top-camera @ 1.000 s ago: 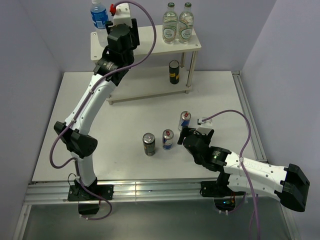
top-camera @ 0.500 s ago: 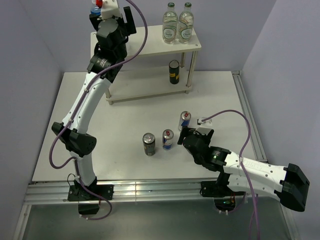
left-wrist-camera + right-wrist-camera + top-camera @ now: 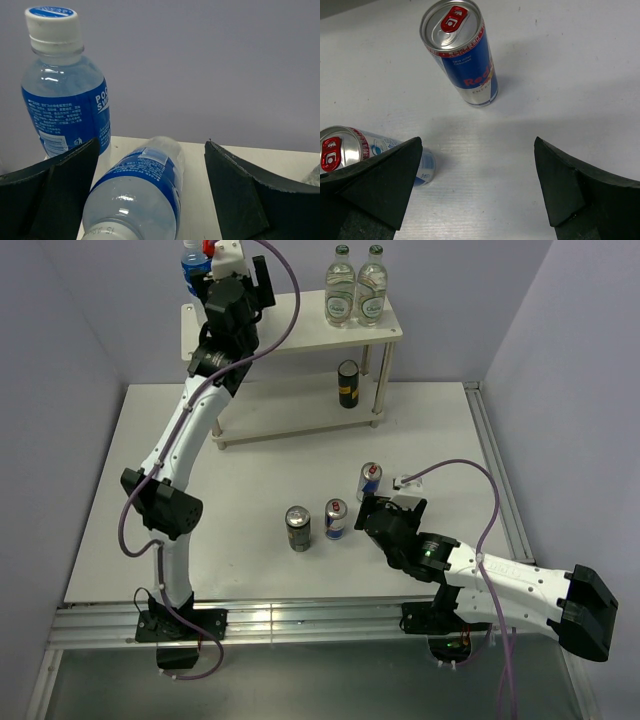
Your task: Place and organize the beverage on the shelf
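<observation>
On the left end of the shelf's top board one blue-labelled water bottle stands upright. A second such bottle lies tipped on the board, cap end toward the left wrist camera. My left gripper is open around it. A dark yellow-banded can stands on the lower board. Two blue-and-silver cans and another dark can stand on the table. My right gripper hangs open over bare table, with one slim can ahead and the other by its left finger.
Two clear green-capped bottles stand at the right end of the top board. The purple back wall rises just behind the shelf. A metal rail lines the table's right edge.
My left gripper has opened and let go of the second water bottle, and its wrist has shifted left over the shelf's end. The right arm has hardly moved.
</observation>
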You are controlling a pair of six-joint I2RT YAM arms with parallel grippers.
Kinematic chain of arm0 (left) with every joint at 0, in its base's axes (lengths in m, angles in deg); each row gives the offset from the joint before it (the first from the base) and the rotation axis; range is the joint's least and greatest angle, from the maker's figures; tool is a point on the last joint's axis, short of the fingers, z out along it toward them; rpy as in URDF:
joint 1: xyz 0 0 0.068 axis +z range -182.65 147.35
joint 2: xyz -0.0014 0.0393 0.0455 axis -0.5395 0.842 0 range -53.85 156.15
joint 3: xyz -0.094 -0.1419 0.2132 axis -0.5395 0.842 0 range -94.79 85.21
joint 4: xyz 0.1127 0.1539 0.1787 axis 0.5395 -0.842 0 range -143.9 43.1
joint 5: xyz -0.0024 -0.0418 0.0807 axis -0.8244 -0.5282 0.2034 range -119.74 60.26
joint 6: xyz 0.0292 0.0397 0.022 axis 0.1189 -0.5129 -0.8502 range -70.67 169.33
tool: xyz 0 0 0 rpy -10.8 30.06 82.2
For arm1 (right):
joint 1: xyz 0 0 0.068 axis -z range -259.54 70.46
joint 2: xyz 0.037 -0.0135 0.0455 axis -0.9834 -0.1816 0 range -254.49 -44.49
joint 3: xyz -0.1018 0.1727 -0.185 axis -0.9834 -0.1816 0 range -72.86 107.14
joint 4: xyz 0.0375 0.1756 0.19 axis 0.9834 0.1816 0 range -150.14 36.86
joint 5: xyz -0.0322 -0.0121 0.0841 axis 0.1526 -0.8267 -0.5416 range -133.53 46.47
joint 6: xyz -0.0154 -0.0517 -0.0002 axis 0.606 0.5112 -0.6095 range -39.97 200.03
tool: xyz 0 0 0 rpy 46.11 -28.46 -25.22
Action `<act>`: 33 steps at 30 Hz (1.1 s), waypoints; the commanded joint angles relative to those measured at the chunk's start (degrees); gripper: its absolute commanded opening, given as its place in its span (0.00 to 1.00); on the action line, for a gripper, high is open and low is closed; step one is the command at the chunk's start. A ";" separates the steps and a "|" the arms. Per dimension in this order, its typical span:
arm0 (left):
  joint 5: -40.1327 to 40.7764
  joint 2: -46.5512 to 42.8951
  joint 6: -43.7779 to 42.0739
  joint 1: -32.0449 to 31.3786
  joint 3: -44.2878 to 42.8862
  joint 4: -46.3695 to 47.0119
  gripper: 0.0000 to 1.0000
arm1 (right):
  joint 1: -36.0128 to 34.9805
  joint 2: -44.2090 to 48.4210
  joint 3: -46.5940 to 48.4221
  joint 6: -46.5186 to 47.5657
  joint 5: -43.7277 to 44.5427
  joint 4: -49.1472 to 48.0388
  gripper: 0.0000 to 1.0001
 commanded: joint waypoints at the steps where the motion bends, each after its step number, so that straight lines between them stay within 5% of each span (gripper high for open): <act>1: -2.13 0.25 0.75 0.31 -2.49 5.97 0.92 | -0.51 -0.11 1.89 -0.16 2.11 -0.73 1.00; 3: -2.74 1.48 0.31 0.31 -4.16 9.04 0.91 | -0.42 -0.19 1.80 -0.25 2.03 -0.82 1.00; 5: -2.83 2.97 0.14 0.31 -6.53 10.54 0.76 | -0.51 -0.37 2.06 -0.16 2.03 -0.73 1.00; 6: -3.10 3.24 -0.13 0.31 -7.23 11.07 0.58 | -0.42 -0.46 2.06 -0.16 2.03 -0.73 1.00; 7: -2.92 3.50 -0.13 0.31 -7.59 11.59 0.29 | -0.51 -0.46 2.15 -0.25 2.03 -0.64 1.00; 9: -2.31 3.51 0.13 0.40 -7.07 13.09 0.03 | -0.42 -0.11 1.98 -0.25 2.03 -0.56 1.00; 16: -1.96 0.43 0.05 -0.13 -2.32 14.59 0.00 | -0.42 0.24 1.80 0.01 1.85 -0.82 1.00; 24: -0.38 -2.91 -9.26 -3.73 -6.27 15.73 0.00 | -0.51 0.59 1.71 -0.08 1.85 -0.73 1.00; 33: 0.07 -6.34 -10.15 -3.91 -5.92 16.87 0.00 | -0.51 0.51 1.71 -0.08 1.85 -0.73 1.00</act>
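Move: The water bottle to grip again is tipped over on the shelf top, cap towards the robot and base farther out; its middle lies about 6 cm ahead of the left hand, 1 cm left and 5 cm below. The standing water bottle is roughly 4 cm ahead and 9 cm left of that hand, the nearer glass bottle 5 cm ahead and 24 cm right. From the idle right hand the tipped bottle is some 38 cm ahead, 28 cm left and 33 cm higher. Ease the open left gripper about 2 cm farther forward over the tipped water bottle and close the fingers on its sides. Tilt the fingertips up as you take hold, then, keeping the grip, shift right away from the standing bottle and draw back and up, some 5 cm each way. ##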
